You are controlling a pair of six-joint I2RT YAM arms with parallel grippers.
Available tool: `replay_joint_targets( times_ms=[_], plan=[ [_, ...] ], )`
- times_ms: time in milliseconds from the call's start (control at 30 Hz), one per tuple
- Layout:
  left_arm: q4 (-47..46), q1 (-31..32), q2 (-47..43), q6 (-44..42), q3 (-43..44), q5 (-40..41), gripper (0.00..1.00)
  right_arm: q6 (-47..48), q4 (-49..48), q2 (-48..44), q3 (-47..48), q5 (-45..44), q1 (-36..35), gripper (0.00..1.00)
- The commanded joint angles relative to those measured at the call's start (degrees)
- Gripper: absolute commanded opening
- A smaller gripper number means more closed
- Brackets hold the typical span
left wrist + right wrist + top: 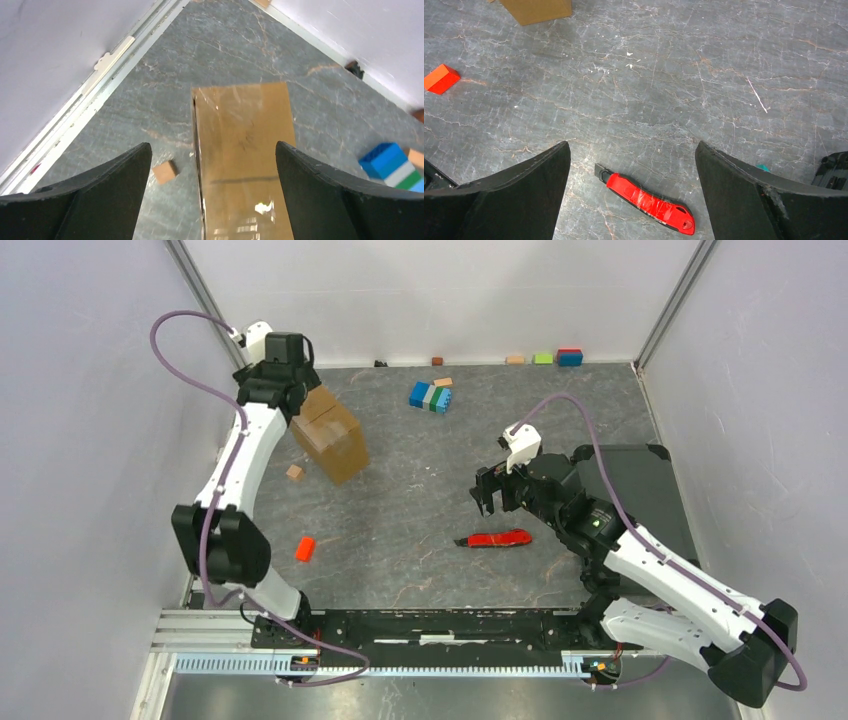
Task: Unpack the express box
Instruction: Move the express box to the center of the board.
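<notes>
The express box [330, 435], a brown cardboard carton with a taped top, sits at the left back of the table. My left gripper [283, 380] hovers over its far end, jaws wide open. In the left wrist view the express box [242, 150] lies below and between the black fingers [115, 180], nearer the right one, with no contact visible. My right gripper [490, 490] is open mid-table, above a red utility knife [495, 538]. In the right wrist view the utility knife [646, 202] lies on the floor between the spread fingers [734, 190], untouched. A corner of the express box [536, 10] shows at the top.
A blue-green block cluster [432, 396] lies behind centre. A small tan block [295, 472] and an orange block [305, 548] lie left. A flat black tray [640, 490] sits at right under the right arm. Several small blocks [545, 358] line the back wall.
</notes>
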State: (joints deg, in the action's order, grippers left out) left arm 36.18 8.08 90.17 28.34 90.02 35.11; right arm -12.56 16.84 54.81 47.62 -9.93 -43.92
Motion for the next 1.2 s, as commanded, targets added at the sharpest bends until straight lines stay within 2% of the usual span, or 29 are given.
replay_joint_targets(
  times_ms=[0, 167, 233, 300, 433, 567, 867, 1167],
  plan=[
    [-5.37, -5.54, 6.55, 6.56, 5.43, -6.67, 1.0, 0.57, -1.19, 0.51, -0.03, 1.13, -0.11, 0.98],
    [-8.23, -7.99, 14.94, 7.73, 10.4, -9.82, 1.0, 0.86, -0.8, 1.16, 0.07, 1.98, -0.11, 0.98],
    [-10.09, -10.74, 17.02, 8.22, 10.78, -11.43, 1.0, 0.93, -0.76, 1.18, -0.11, 2.04, -0.11, 0.98],
    [-15.44, -11.97, 17.76, 7.97, 8.14, -14.66, 1.0, 1.04, -0.6, 1.19, -0.32, 2.14, -0.11, 0.98],
    [-17.66, -12.83, 20.52, 7.92, 7.97, -19.41, 1.0, 1.22, -0.49, 1.26, -0.88, 1.65, -0.11, 0.98],
    [-21.13, -12.66, 19.86, 10.39, 3.18, -24.38, 1.0, 0.63, -1.05, 1.53, -1.54, 1.92, -0.11, 0.98],
    [-24.58, -9.02, 7.25, 17.85, -15.0, -26.36, 1.0, -2.23, -3.36, -0.26, -6.21, 2.8, -0.09, 0.98],
    [-21.63, 7.36, -11.2, 30.28, -33.86, -14.52, 1.0, -7.42, -6.24, 2.19, -8.17, 3.62, -0.11, 0.98]
  ],
)
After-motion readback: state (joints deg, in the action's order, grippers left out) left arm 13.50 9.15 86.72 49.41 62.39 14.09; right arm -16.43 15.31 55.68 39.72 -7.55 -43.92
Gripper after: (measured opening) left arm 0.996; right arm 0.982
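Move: The express box sits under and just beyond the left gripper: middle about 5 cm ahead, 5 cm to the right and 18 cm below. A small wooden cube lies on the board some 4 cm to that gripper's left, level with it; the blue-green block is roughly 21 cm ahead and 30 cm right, the orange block about 20 cm back, straight behind. From the right gripper the box lies about 22 cm ahead and 35 cm left. Bring the open left gripper forward about 11 cm and down over the box to its far left end, drifting slightly left; then, about 12 cm lower than at the start, draw it back and to the right, the fingers against that end, dragging the box along. Roll the wrist some 30 degrees, left side down, and keep the fingers open. Meanwhile lower the open right gripper about 6 cm. ##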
